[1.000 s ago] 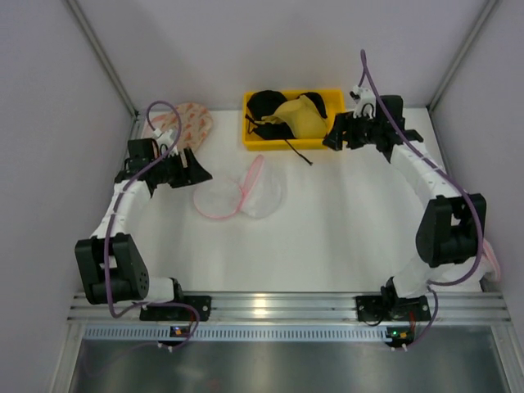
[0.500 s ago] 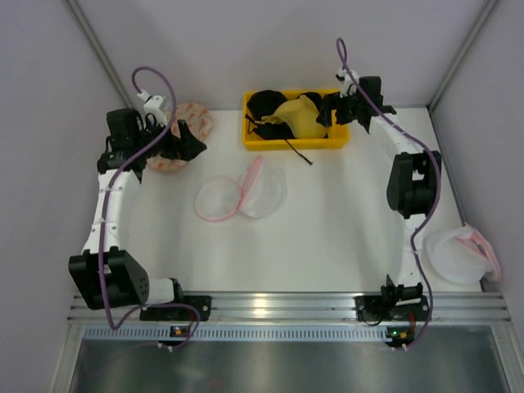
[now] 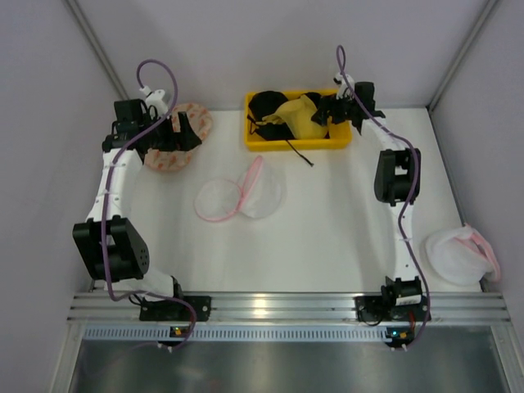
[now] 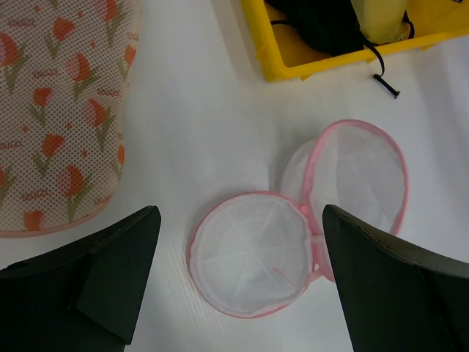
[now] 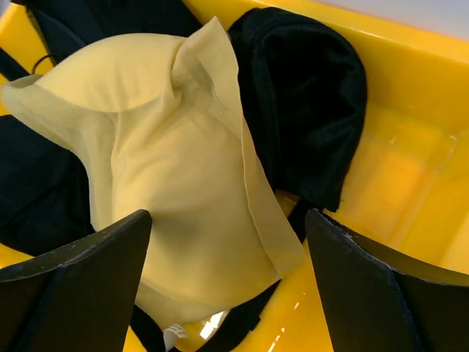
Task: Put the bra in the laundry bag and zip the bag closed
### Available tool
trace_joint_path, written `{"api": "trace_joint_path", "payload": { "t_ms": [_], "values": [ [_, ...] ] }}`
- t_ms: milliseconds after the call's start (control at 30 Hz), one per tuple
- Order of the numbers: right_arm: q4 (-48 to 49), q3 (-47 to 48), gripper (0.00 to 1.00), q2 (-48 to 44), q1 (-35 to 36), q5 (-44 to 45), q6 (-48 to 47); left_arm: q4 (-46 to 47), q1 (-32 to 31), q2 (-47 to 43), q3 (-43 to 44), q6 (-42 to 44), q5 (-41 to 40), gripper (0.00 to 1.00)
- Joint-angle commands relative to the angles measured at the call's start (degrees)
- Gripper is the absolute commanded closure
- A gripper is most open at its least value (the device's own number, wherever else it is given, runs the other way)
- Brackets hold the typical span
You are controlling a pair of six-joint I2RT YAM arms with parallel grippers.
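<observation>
The mustard-yellow bra lies on top of black garments in the yellow bin; the right wrist view shows its padded cup up close. My right gripper hangs open just above it, fingers on either side of the cup, nothing gripped. The laundry bag lies unzipped on the table, one round mesh half spread flat and the other tilted up, with the pink rim showing. My left gripper hovers wide open at the far left, above and behind the bag, holding nothing.
A larger mesh bag with orange-red tulip print lies under the left arm. The yellow bin also holds black bras; a black strap trails over its front rim. Another white and pink mesh pouch sits at the right edge.
The left arm swung back towards the far-left corner and its gripper opened wide. The right arm stretched out over the bin, bringing its open jaws above the bra.
</observation>
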Motion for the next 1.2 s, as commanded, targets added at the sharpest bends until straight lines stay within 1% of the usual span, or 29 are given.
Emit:
{"api": "trace_joint_path", "payload": {
  "t_ms": [0,133,233,333,400,433,500,533,600,633,667,700,833,1000,1100,1133,1167],
  "values": [
    [1.9,2.4,0.14,1.1,-0.3,-4.4,3.0,-0.4,-0.1,1.1,3.9,-0.4,-2.7,0.02],
    [-0.9,1.5,0.15,0.7,-0.3,-7.6,4.4,-0.4,-0.1,1.1,4.0,-0.4,-2.0,0.02],
    [1.0,-1.6,0.18,-1.4,-0.3,-5.3,5.0,-1.2,-0.1,0.8,4.3,0.8,-1.6,0.02],
    [-1.4,-0.1,0.19,-1.1,0.3,-5.0,3.7,-1.3,-0.1,-0.6,3.2,0.6,-1.4,0.02],
    [-4.0,2.4,0.25,-0.4,0.7,-5.0,2.0,-1.4,-0.1,-2.0,2.5,0.6,-1.4,0.02],
    [-4.3,2.6,0.32,-0.3,1.0,-5.0,1.2,-1.3,-0.1,-2.8,1.7,0.7,-1.5,0.02],
    [-5.2,2.6,0.42,-0.4,1.2,-5.0,0.0,-1.3,-0.1,-3.7,1.0,0.8,-2.2,0.02],
    [-5.4,2.6,0.55,-0.3,1.3,-5.1,-1.5,-1.3,-0.1,-4.2,0.7,0.8,-2.2,0.02],
    [-5.9,2.6,0.69,-0.4,1.2,-5.8,-2.6,-1.3,-0.1,-4.4,0.3,0.7,-2.3,0.02],
    [-5.7,2.6,0.87,-0.5,1.2,-6.4,-2.7,-1.3,-0.1,-4.5,0.3,0.6,-2.4,0.02],
    [-5.5,2.5,0.97,-1.1,1.1,-8.1,-2.4,-1.3,-0.1,-4.7,0.2,0.5,-2.5,0.02],
    [-4.5,2.2,1.0,-1.7,0.9,-8.4,-2.1,-1.4,-0.1,-4.8,0.2,0.5,-2.4,0.02],
    [0.9,-2.6,1.0,-7.6,0.4,-9.3,-0.4,-1.3,-0.1,-5.3,0.2,0.8,-2.6,0.02],
    [2.0,-3.8,1.0,-17.5,-0.4,-10.7,-0.7,-1.3,-0.2,-4.3,1.1,0.4,-1.8,0.02],
    [-1.3,-5.9,1.0,-24.0,-1.3,-12.3,-4.9,-1.2,-0.1,-3.4,1.8,0.5,-0.9,0.02],
    [-3.4,-7.5,1.0,-25.8,-1.6,-12.8,-9.8,-1.2,-0.1,-2.9,2.4,0.5,-0.7,0.03],
    [-5.5,-8.6,1.0,-29.3,-1.6,-12.9,-12.7,-1.2,-0.1,-2.8,2.4,0.6,-0.6,0.03]
  ]
}}
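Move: The yellow bra's middle is about 7 cm to the left of the right hand, level with it fore and aft and some 2 cm below; its near right corner already lies between the open fingers. The nearer black cup sits about 6 cm ahead and 3 cm to the left, and the black strap over the yellow bin's front wall is some 11 cm back and 8 cm left. From the left hand, the yellow bra is roughly 22 cm ahead, 30 cm to the right and 18 cm lower. Ease the right gripper back and a little left, about 3 cm, sinking slightly in the bin over the yellow bra's right edge, and shut the fingers fully to pinch the fabric. Then pull it up fast, some 13 cm, drifting back a further 3 cm and tipping the fingertips up a little as you clear the bin, with the grip kept shut. ##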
